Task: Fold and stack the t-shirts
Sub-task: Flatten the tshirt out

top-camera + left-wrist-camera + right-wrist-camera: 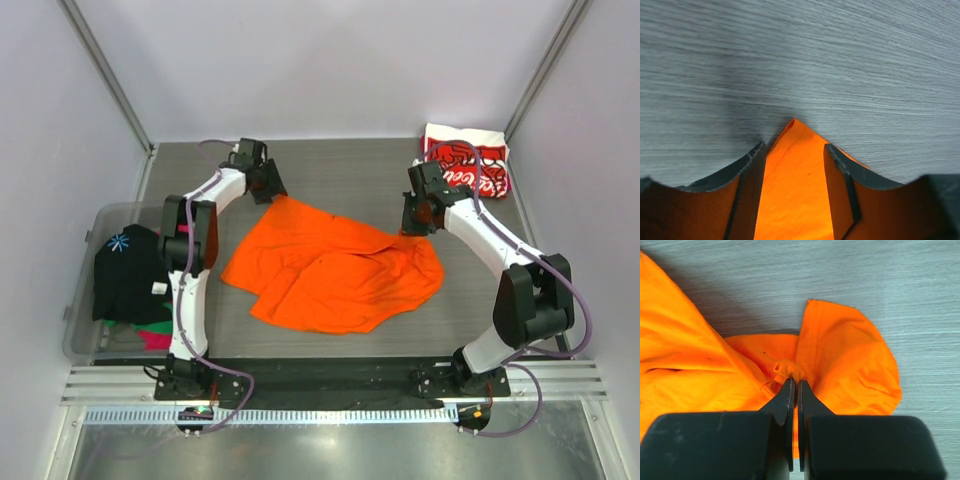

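The bright orange t-shirt lies rumpled and spread on the grey table. My left gripper is at its far left corner. In the left wrist view that corner lies between the jaws, which stand apart around it. My right gripper is at the shirt's far right edge. In the right wrist view it is shut on a small bunched pinch of orange cloth. A folded red-and-white t-shirt with white script lies at the back right corner.
A clear plastic bin stands at the left edge. It holds a black t-shirt with green and pink cloth beneath it. White walls close in the table on three sides. Both arm bases sit at the near edge.
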You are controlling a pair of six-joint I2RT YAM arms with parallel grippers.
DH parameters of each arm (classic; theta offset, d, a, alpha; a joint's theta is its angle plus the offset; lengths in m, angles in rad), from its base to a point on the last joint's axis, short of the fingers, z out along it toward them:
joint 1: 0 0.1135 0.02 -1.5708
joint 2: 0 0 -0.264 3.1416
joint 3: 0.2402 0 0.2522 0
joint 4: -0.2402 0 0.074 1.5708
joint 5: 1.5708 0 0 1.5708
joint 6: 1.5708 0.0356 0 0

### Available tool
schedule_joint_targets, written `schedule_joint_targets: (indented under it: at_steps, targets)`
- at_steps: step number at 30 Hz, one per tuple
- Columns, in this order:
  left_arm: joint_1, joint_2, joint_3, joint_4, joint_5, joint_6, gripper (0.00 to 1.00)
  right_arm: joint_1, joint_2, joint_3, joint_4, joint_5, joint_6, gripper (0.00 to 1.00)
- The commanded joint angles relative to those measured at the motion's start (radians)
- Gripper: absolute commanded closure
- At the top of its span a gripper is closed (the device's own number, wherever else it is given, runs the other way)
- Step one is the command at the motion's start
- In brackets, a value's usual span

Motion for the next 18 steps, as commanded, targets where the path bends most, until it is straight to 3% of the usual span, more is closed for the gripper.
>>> schedule_joint_targets:
  at_steps: [1,3,5,8,9,10,12,14,18]
  targets:
    - [-0.010,0.033,0.004,0.051,0.053,-0.002,0.50,0.007,0.011,-0.007,0.014,0.020,0.009,0.99]
    - [-0.017,0.044,0.004,0.051,0.047,-0.001,0.56,0.007,0.016,-0.012,0.019,0.017,0.013,0.99]
    - [-0.025,0.059,0.007,0.051,0.037,-0.001,0.71,0.005,0.019,-0.015,0.020,0.017,0.015,0.96]
    - [-0.030,0.073,0.027,0.040,0.036,0.001,1.00,0.002,0.017,-0.019,0.020,0.012,0.015,0.55]
    - [-0.030,0.071,0.031,0.027,0.019,-0.004,1.00,0.001,0.016,-0.015,0.019,0.011,0.015,0.31]
    - [-0.028,0.051,0.047,-0.027,-0.046,-0.007,1.00,-0.021,0.014,-0.012,0.017,0.008,0.016,0.24]
    - [-0.019,0.006,0.035,-0.069,-0.107,-0.010,1.00,-0.056,0.011,0.000,0.016,-0.017,0.024,0.16]
    - [0.010,-0.098,-0.030,-0.109,-0.197,-0.044,1.00,-0.120,0.008,-0.003,0.016,-0.060,0.033,0.15]
    - [0.076,-0.266,-0.189,-0.110,-0.245,-0.088,1.00,-0.174,0.048,-0.001,0.037,-0.121,0.041,0.16]
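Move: The left hand is open right over the orange t-shirt's far-left corner, which lies about 1 cm below it. The shirt's middle is some 13 cm right and 20 cm back, the bin about 31 cm left and 24 cm back. The right hand still pinches a fold of the shirt's far edge, its table spot about 8 cm straight below; the folded stack lies 17 cm ahead and 15 cm right. Left fingers pinch the corner, drawing it about 6 cm left and back; right lets go, shifts 4 cm right. ##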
